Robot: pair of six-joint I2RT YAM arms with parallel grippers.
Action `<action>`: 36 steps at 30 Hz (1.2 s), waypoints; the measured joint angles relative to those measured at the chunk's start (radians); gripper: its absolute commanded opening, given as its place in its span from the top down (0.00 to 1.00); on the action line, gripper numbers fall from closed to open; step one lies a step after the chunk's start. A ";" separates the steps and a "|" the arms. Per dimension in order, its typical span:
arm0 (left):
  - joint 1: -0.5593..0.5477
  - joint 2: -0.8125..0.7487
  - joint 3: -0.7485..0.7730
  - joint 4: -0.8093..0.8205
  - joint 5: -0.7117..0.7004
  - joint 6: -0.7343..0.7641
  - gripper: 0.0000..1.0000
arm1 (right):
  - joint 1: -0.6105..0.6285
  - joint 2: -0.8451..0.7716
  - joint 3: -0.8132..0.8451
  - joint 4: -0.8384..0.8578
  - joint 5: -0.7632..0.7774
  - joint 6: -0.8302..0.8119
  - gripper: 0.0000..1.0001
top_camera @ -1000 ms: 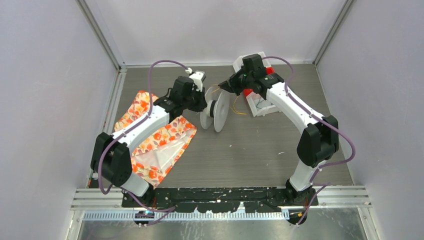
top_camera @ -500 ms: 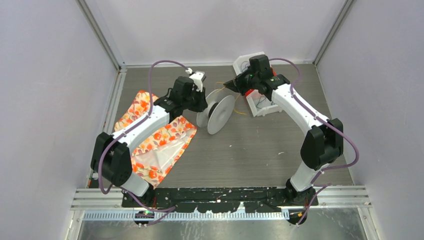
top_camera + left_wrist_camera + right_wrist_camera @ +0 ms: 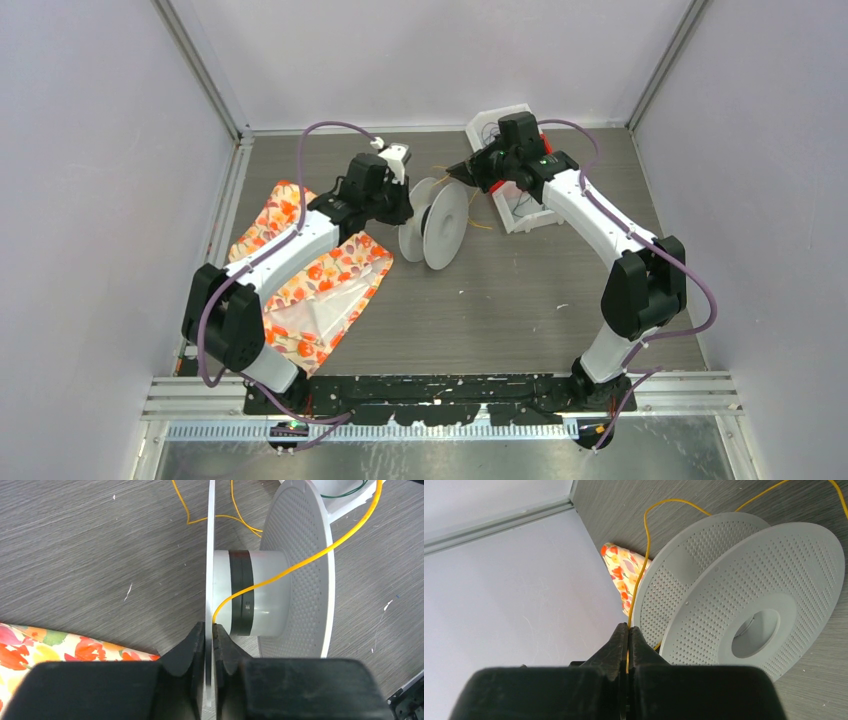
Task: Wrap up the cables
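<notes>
A light grey plastic spool (image 3: 436, 222) stands on its edge mid-table. My left gripper (image 3: 209, 628) is shut on the rim of its near flange (image 3: 210, 555). A thin yellow-orange cable (image 3: 300, 563) runs from that flange past the hub (image 3: 265, 592), which has a dark band, and up to the right. My right gripper (image 3: 628, 626) is shut on the same yellow cable (image 3: 644, 565), held just behind and right of the spool (image 3: 749, 595); it also shows in the top view (image 3: 462, 172). A green wire (image 3: 350, 490) lies in the white tray.
A white tray (image 3: 503, 122) with a red part stands at the back right, behind the right gripper. A floral cloth (image 3: 310, 280) lies on the left under the left arm. Loose yellow cable loops (image 3: 220, 517) lie on the table beyond the spool.
My right gripper moved slightly to the right, still holding the yellow cable. The spool has turned and tilted slightly in my left gripper's hold.
</notes>
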State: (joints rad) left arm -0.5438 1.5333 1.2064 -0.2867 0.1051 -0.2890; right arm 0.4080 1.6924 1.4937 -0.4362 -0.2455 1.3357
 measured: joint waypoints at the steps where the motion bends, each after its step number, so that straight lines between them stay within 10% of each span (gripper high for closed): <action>1: 0.000 0.000 0.000 0.000 0.000 0.000 0.79 | 0.000 0.000 0.000 0.002 -0.001 0.000 0.99; 36: -0.008 0.038 0.018 -0.021 0.028 -0.017 0.48 | 0.000 0.000 -0.022 0.063 -0.049 0.039 0.99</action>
State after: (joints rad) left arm -0.5518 1.5715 1.2247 -0.3080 0.1333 -0.3061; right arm 0.4084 1.6924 1.4715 -0.3733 -0.2947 1.3743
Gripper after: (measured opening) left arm 0.468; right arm 0.020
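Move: The grey spool, on edge with its axis running left to right, has its middle about 5 cm right of the left hand, 2 cm ahead and 8 cm below. From the right hand, holding the yellow cable, the spool is about 4 cm back, 3 cm left and 14 cm down. The near white bin sits some 22 cm right and 3 cm ahead of the right hand, 22 cm below; the flowered cloth is about 22 cm left and 8 cm back of the left hand, 17 cm below. The spool's left flange, pinched at the rim with the yellow cable, is let go as the left fingers open to nearly half while the hand sinks about 1 cm and then eases about 1 cm right, still straddling the rim. The right hand keeps its shut grip on the cable and creeps about 1 cm left and slightly up. ##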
